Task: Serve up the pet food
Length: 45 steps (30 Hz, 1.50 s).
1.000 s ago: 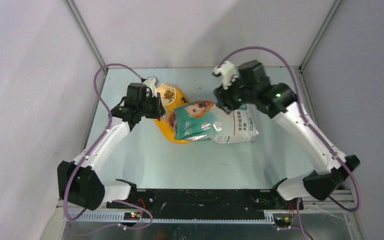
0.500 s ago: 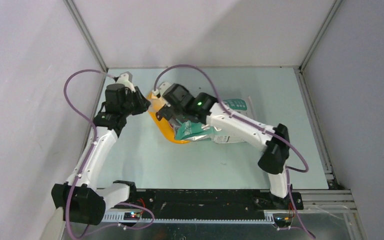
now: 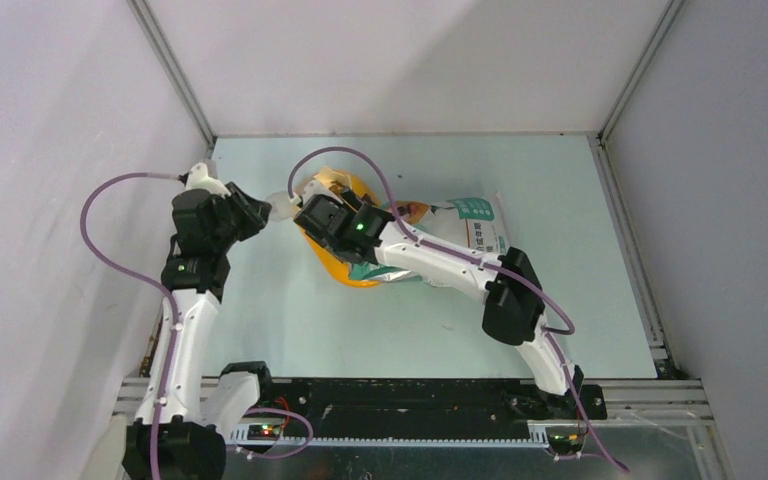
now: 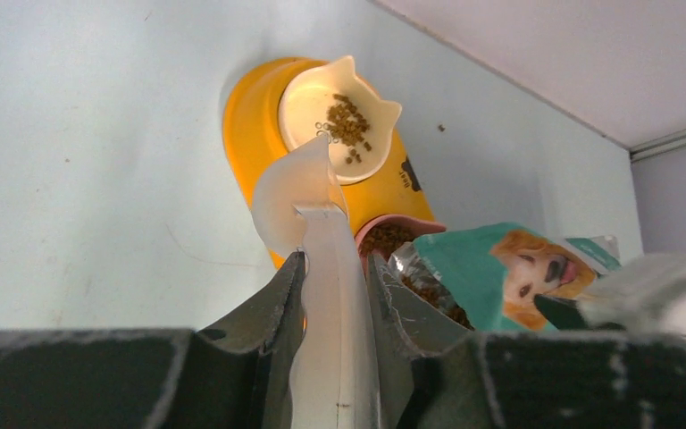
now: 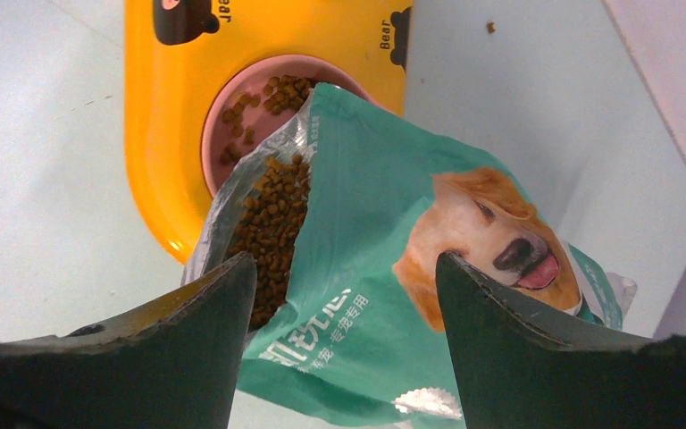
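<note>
Pet food [image 5: 272, 223] shows as brown kibble in the open mouth of the green-and-white pouch [image 5: 384, 259], which lies on its side against the yellow feeder [image 5: 161, 134]. More kibble lies in the feeder's pink bowl [image 5: 250, 107] and in its white cat-shaped bowl [image 4: 347, 125]. My right gripper [image 5: 344, 268] hangs open over the pouch's mouth, touching nothing. My left gripper [image 4: 335, 257] is shut on the handle of the clear scoop [image 4: 295, 192], held left of the feeder [image 3: 345, 190]. From above, the right gripper [image 3: 312, 215] covers part of the feeder.
The pouch [image 3: 450, 230] stretches to the right of the feeder across the pale green table [image 3: 360, 320]. Grey walls stand close on the left, back and right. A stray pellet [image 5: 491, 27] lies beyond the feeder.
The right arm swung from the far right across to the feeder and pouch mouth, its jaws opening wider. The left arm drew back to the left with the scoop.
</note>
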Tool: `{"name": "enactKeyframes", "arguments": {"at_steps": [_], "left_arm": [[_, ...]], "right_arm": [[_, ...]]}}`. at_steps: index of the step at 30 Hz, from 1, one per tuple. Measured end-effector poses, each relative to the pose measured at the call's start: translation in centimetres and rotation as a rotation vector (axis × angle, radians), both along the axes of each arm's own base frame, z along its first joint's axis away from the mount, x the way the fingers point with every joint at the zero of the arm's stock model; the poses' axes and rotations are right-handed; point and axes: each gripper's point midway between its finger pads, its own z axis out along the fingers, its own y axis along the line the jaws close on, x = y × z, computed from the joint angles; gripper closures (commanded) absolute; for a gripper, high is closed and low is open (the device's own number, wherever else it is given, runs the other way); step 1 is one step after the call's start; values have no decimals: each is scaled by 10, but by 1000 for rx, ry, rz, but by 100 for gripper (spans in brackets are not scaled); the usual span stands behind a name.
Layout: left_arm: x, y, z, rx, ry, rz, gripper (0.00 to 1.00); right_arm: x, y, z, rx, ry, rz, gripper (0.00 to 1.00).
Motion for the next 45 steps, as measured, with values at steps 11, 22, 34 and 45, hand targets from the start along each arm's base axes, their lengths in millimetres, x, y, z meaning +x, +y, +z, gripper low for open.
{"name": "enactKeyframes", "arguments": {"at_steps": [11,22,34,45], "left_arm": [[-15,0,20,-31,-83,7,100],[-23,-1,19,-54,-110,2,100],[-20,-10,17,-90,-119,-44,100],[-20,-70,29,-170,-139,-370,100]], "right_arm": [[17,-6,-28,-114,-81,-73,32],[28,-37,-54,-276,-135,-99,96],[14,-60,23,-173,23,76,100],[29,-159,127,154,74,105,100]]}}
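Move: The open right hand hangs over the mouth of the pet-food bag: the upper rim lies about 2 cm ahead, 4 cm to its right and 6 cm below. The pink bowl, half under the bag, is some 5 cm back, 2 cm right and 14 cm below; the cream bowl about 5 cm ahead and 6 cm left, equally low. From the left hand, holding the scoop, that rim is roughly 2 cm ahead, 18 cm right and 13 cm down. The right fingers pinch the bag's upper rim after sinking about 5 cm while easing forward and right, then haul it up some 17 cm and about 10 cm to the right, away from the pink bowl. Meanwhile the left hand keeps its grip on the scoop, draws back and up about 2 cm, then swings some 6 cm right, turning clockwise. ##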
